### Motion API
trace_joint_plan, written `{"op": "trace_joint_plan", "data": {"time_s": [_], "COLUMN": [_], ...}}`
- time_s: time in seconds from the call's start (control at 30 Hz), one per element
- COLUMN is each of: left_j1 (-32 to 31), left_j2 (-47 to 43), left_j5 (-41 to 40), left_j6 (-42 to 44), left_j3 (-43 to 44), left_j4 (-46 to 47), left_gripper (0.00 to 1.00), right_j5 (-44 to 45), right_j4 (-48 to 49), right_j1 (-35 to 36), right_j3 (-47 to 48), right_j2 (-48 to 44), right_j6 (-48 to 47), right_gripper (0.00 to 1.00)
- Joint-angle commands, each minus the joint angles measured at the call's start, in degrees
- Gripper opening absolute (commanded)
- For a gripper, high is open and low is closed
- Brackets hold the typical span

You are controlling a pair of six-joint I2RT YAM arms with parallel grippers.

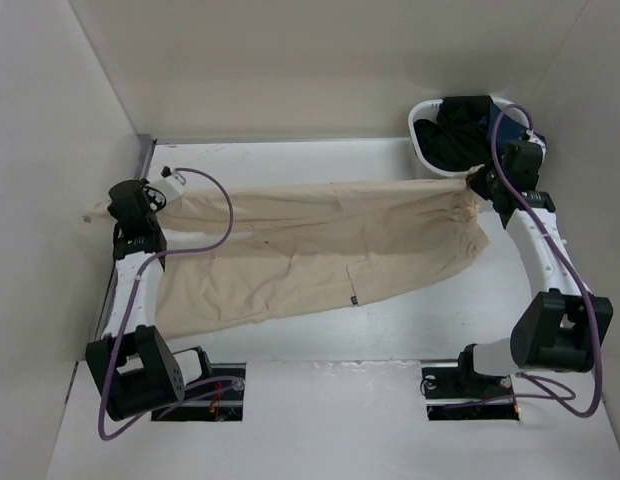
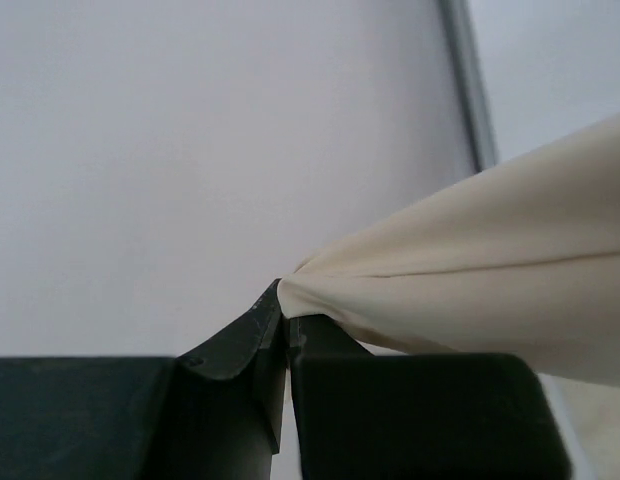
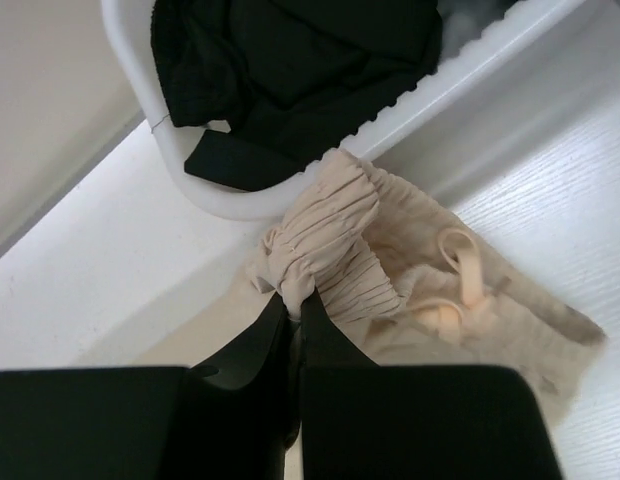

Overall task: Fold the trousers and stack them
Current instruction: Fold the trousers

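Note:
The beige trousers (image 1: pixel 310 250) lie stretched left to right across the white table, a small dark tag (image 1: pixel 354 298) on the near leg. At the far left my left gripper (image 1: pixel 130 210) is shut on a leg end, which fans out from its tips as taut cream cloth (image 2: pixel 470 290). At the right my right gripper (image 1: pixel 482 190) is shut on the gathered waistband (image 3: pixel 330 250), beside the loose drawstring (image 3: pixel 460 270). The waist end is lifted high off the table.
A white basket (image 1: pixel 422 140) holding black and navy garments (image 1: pixel 465 130) stands at the back right corner, right behind the right gripper; its rim (image 3: pixel 290 195) touches the waistband in the wrist view. Walls close the left, back and right sides.

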Motion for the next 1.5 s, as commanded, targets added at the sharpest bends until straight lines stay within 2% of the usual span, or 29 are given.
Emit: {"op": "trace_joint_plan", "data": {"time_s": [0.0,0.1,0.2,0.27,0.33,0.37,0.4,0.43,0.47,0.5,0.57,0.63,0.7,0.77,0.9,1.0,1.07,1.13,1.27,1.4,1.47], "left_j1": [1.28,1.02,1.02,0.67,-0.12,-0.56,-0.91,-1.18,-1.53,-1.70,-1.62,-1.18,-0.65,-0.39,1.19,6.18,10.14,11.65,7.18,6.81,8.31], "left_j2": [-5.69,-14.37,-29.65,-40.11,-48.13,-50.86,-52.80,-54.04,-54.66,-54.84,-54.41,-52.04,-48.80,-45.02,-34.75,-24.73,-19.88,-17.06,-16.78,-17.75,-17.31], "left_j5": [-2.52,-2.52,-2.52,-1.91,-0.51,0.55,1.60,2.48,3.10,3.45,3.81,3.29,3.11,3.45,8.10,12.58,16.01,17.78,18.84,17.87,21.63], "left_j6": [3.83,8.65,13.84,16.13,18.06,18.59,18.77,18.78,18.78,18.60,18.25,17.55,17.11,16.84,13.08,10.61,10.51,10.78,10.25,8.32,7.44], "left_j3": [-0.29,-9.67,-17.34,-18.15,-16.40,-15.26,-14.64,-14.46,-14.46,-14.54,-14.20,-13.93,-13.06,-10.60,-0.60,8.98,14.17,18.13,20.78,21.66,22.98], "left_j4": [5.39,1.19,-11.44,-27.49,-47.86,-57.80,-65.81,-72.77,-78.41,-81.94,-85.48,-85.93,-86.81,-86.47,-77.52,-75.47,-77.74,-84.57,-102.59,-102.64,-97.65], "left_gripper": [0.02,0.02,0.02,0.03,0.03,0.04,0.06,0.09,0.13,0.19,0.36,0.54,0.60,0.61,0.64,0.64,0.64,0.64,0.63,0.59,0.59], "right_j5": [3.84,3.48,6.99,9.28,9.55,8.94,8.24,7.54,7.10,6.40,4.46,2.71,1.21,0.59,1.29,1.55,2.52,3.31,3.31,3.84,3.93], "right_j4": [7.67,9.53,7.08,5.58,4.88,4.44,4.00,3.56,3.47,3.38,3.99,5.04,6.01,6.89,8.65,9.27,9.53,9.62,9.62,9.62,9.62], "right_j1": [-1.28,-1.28,-1.72,-3.73,-5.84,-6.46,-7.25,-7.78,-8.40,-8.92,-10.07,-10.60,-10.60,-10.34,-10.34,-10.07,-9.90,-9.90,-10.16,-9.90,-9.55], "right_j3": [-4.24,-10.74,-17.24,-21.38,-24.90,-26.13,-26.93,-27.54,-28.33,-29.04,-30.62,-31.76,-32.12,-32.21,-30.98,-29.14,-28.26,-27.73,-27.11,-26.85,-26.41], "right_j2": [-4.49,-8.01,-13.01,-16.36,-17.77,-17.69,-16.99,-16.12,-15.24,-14.53,-14.00,-13.39,-12.25,-10.84,-5.84,-1.27,1.19,2.78,4.46,5.07,5.86], "right_j6": [-5.58,-3.74,1.52,5.48,8.29,9.26,9.97,10.59,11.29,12.34,14.19,15.86,16.48,17.01,16.66,16.31,16.04,15.87,15.34,15.07,15.07], "right_gripper": [0.00,0.00,0.00,0.00,0.03,0.08,0.14,0.26,0.42,0.53,0.83,1.00,1.00,1.00,1.00,1.00,1.00,1.00,1.00,1.00,1.00]}}
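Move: My left hand holds the raised leg's end; the near leg's hem, where it is going, lies about 13 cm back, 10 cm to the right and 22 cm below it. My right hand holds the far side of the waistband; the near side lies roughly 9 cm back, 4 cm to the right and 20 cm below. From this hand the clothes basket sits some 14 cm ahead, 3 cm to the right and 13 cm lower, and the black tag about 22 cm back, 27 cm to the left and 22 cm below. I swing both hands back over the near leg and down to lay the raised layer on it. My left sweeps back about 26 cm, drifting right and dropping 12, tips down and opens to let go of the hem, then lifts forward again clear of the cloth. My right goes back 12 cm while sinking, opens off the waistband, and sinks on until its open fingers stand astride the waistband's edge, 19 cm lower. ##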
